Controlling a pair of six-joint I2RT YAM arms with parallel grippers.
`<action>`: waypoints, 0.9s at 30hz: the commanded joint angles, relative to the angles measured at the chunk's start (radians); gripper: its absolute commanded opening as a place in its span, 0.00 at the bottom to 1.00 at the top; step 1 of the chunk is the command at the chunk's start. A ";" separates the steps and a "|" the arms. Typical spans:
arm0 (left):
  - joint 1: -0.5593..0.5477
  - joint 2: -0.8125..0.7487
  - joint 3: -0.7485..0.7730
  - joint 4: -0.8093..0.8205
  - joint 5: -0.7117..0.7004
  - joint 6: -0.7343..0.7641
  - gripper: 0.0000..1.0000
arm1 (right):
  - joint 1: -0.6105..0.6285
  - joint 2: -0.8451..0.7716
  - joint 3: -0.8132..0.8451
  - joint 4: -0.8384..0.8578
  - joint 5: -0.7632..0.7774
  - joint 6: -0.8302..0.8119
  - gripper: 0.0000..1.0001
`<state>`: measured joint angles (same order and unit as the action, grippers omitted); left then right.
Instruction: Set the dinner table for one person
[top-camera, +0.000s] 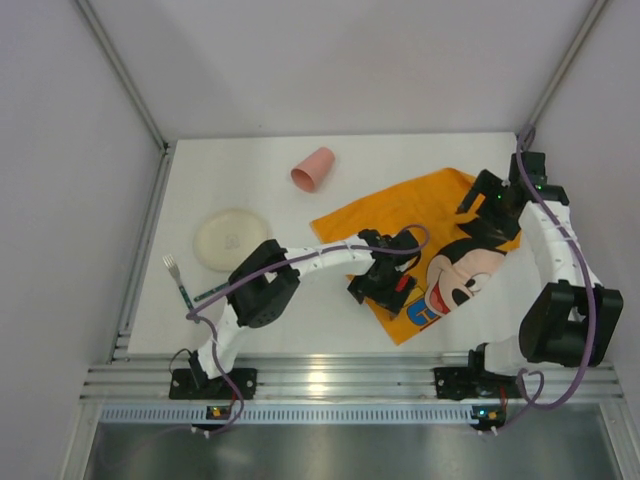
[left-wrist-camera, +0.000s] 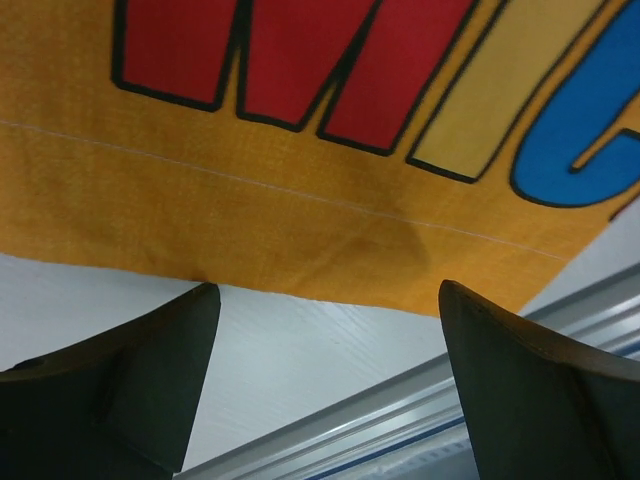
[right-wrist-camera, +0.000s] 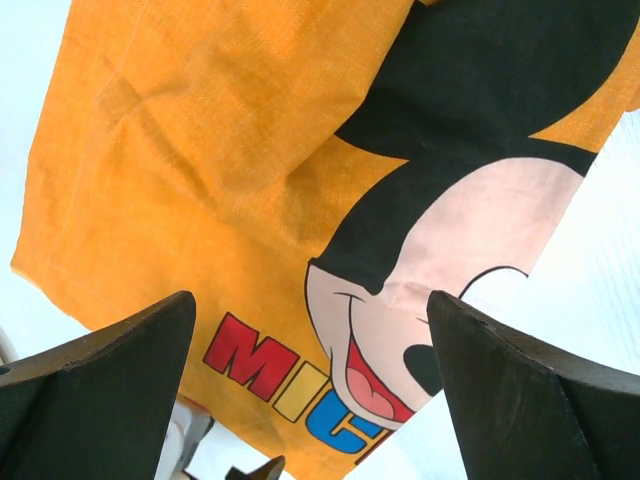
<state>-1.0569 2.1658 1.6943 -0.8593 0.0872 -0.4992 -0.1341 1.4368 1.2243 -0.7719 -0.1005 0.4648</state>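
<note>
The white dinner table (top-camera: 275, 310) carries an orange Mickey Mouse cloth (top-camera: 420, 225), spread slantwise at centre right. A cream plate (top-camera: 232, 238) lies at the left with a fork (top-camera: 178, 279) in front of it. A pink cup (top-camera: 312, 168) lies on its side at the back. My left gripper (top-camera: 384, 288) is open and empty, low over the cloth's near left edge (left-wrist-camera: 300, 200), with bare table (left-wrist-camera: 300, 350) between its fingers. My right gripper (top-camera: 482, 196) is open and empty, above the cloth's far right part (right-wrist-camera: 200, 150).
Aluminium rails (top-camera: 330, 378) run along the table's near edge and its left side; the near rail shows in the left wrist view (left-wrist-camera: 400, 400). White walls close in the back and both sides. The left arm's tip (right-wrist-camera: 250, 468) shows in the right wrist view.
</note>
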 joint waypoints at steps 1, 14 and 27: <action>-0.005 0.031 0.041 -0.015 -0.024 0.014 0.95 | -0.006 -0.050 -0.014 -0.032 0.018 0.005 1.00; -0.012 0.121 -0.056 0.072 -0.018 0.053 0.00 | -0.032 -0.101 -0.049 -0.090 0.051 -0.026 1.00; 0.147 -0.076 -0.283 -0.059 -0.305 0.146 0.00 | -0.032 -0.105 -0.075 -0.081 0.054 -0.026 1.00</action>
<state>-1.0374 2.1067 1.5665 -0.7662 0.0296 -0.4107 -0.1558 1.3624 1.1435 -0.8570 -0.0544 0.4450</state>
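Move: The cloth's left edge runs directly under the open left fingers, about 1 cm below their tips. From that hand the cloth's red letters lie roughly 4 cm ahead and 6 to its right, the plate some 17 cm ahead and 40 to the left, the pink cup around 36 ahead and 19 left. From the right hand, hovering open over the cloth, that same edge is about 16 cm back, 25 left and 14 below; the mouse face is about 7 cm back, 1 right and 14 below. Down about 1 cm onto the cloth's left edge, the left fingers close from wide open to shut and pinch the hem beside the red letters. They hold there briefly, then the left hand sets off left and a little forward, some 2 cm, dragging the hem along. Meanwhile the right hand, still wide open above the cloth, eases back about 4 cm and sinks slightly. ##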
